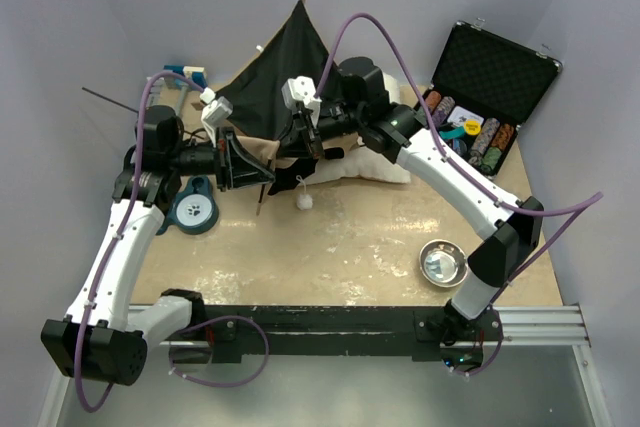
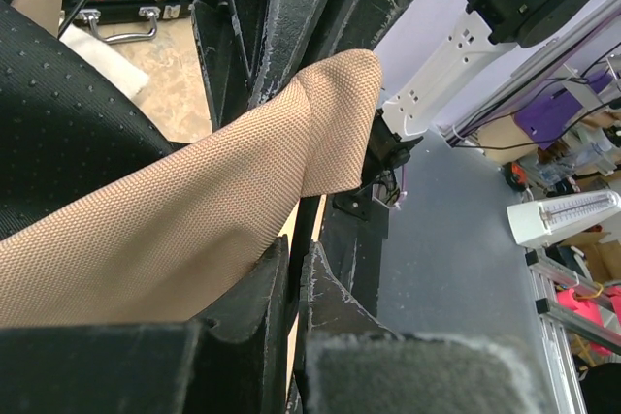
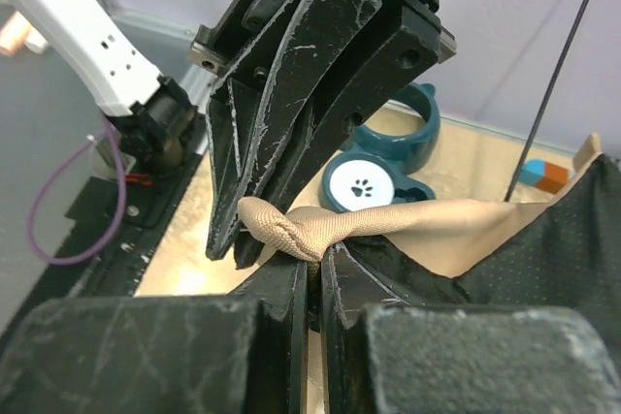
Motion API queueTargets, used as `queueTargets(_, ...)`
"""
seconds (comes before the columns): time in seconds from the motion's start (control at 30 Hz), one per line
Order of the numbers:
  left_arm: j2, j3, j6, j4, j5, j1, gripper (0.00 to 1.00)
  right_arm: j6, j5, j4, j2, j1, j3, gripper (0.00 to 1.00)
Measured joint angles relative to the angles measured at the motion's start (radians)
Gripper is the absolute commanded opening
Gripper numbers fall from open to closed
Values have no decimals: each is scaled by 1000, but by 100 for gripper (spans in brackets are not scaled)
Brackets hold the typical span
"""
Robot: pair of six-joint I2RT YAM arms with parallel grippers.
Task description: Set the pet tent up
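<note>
The pet tent stands half raised at the back centre of the table, with its black lining peaked and a tan edge hanging toward the arms. My left gripper and right gripper meet tip to tip at that tan edge. In the left wrist view my left gripper is shut, with tan mesh fabric draped over one finger and a thin dark strip pinched between the jaws. In the right wrist view my right gripper is shut on a bunched fold of tan fabric. A thin dark pole rises behind.
A teal paw-print dish lies left of the grippers. A white cushion sits under the right arm, and a white pompom hangs below the tent. A steel bowl is front right, and an open black case of chips back right.
</note>
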Motion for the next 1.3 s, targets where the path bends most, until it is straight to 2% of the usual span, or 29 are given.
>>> queueTargets(0.33, -45, -33, -63, 55, 13, 2, 0, -270, 39, -205, 6, 14, 50, 0)
queueTargets(0.73, -61, -39, -82, 72, -31, -26, 0, -323, 71, -271, 63, 53, 133, 1)
queueTargets(0.77, -61, -39, -88, 75, -33, -29, 0, -328, 72, -274, 63, 53, 133, 11)
queueTargets(0.83, -61, -41, -114, 98, -34, -30, 0, -345, 78, -285, 62, 53, 132, 40)
queueTargets(0.87, -61, -42, -134, 116, -35, -30, 0, -354, 82, -287, 59, 53, 132, 51)
queueTargets(0.93, -61, -42, -176, 153, -35, -30, 0, -358, 97, -289, 46, 53, 128, 65)
queueTargets(1.1, -59, -28, -275, 250, -30, -31, 0, -319, 174, -208, -26, 39, 80, 77)
queueTargets(1.3, -2, 83, -340, 344, -114, -29, 0, -124, 322, 29, -208, 14, -82, 84)
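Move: The right hand already pinches the tent's tan fabric corner over the black pole tip, which lies about 1 cm back, 1 cm left and 1 cm below its fingers. The left hand grips the pole just under it, the fabric corner about 1 cm ahead and 3 cm above. From the right hand the paw-print dispenser stands about 18 cm left, 2 cm ahead and 36 cm below, and the white cushion some 17 cm right, 16 cm ahead and 34 cm below. Downward by about 2 cm the right hand draws the pinched corner along the pole, rolling about 10 degrees, while the left keeps its hold and eases slightly back and up. The right then opens wide, lets go and pulls away up about 7 cm and to the right. Still gripping, the left lifts some 6 cm, turning forward at the end. ##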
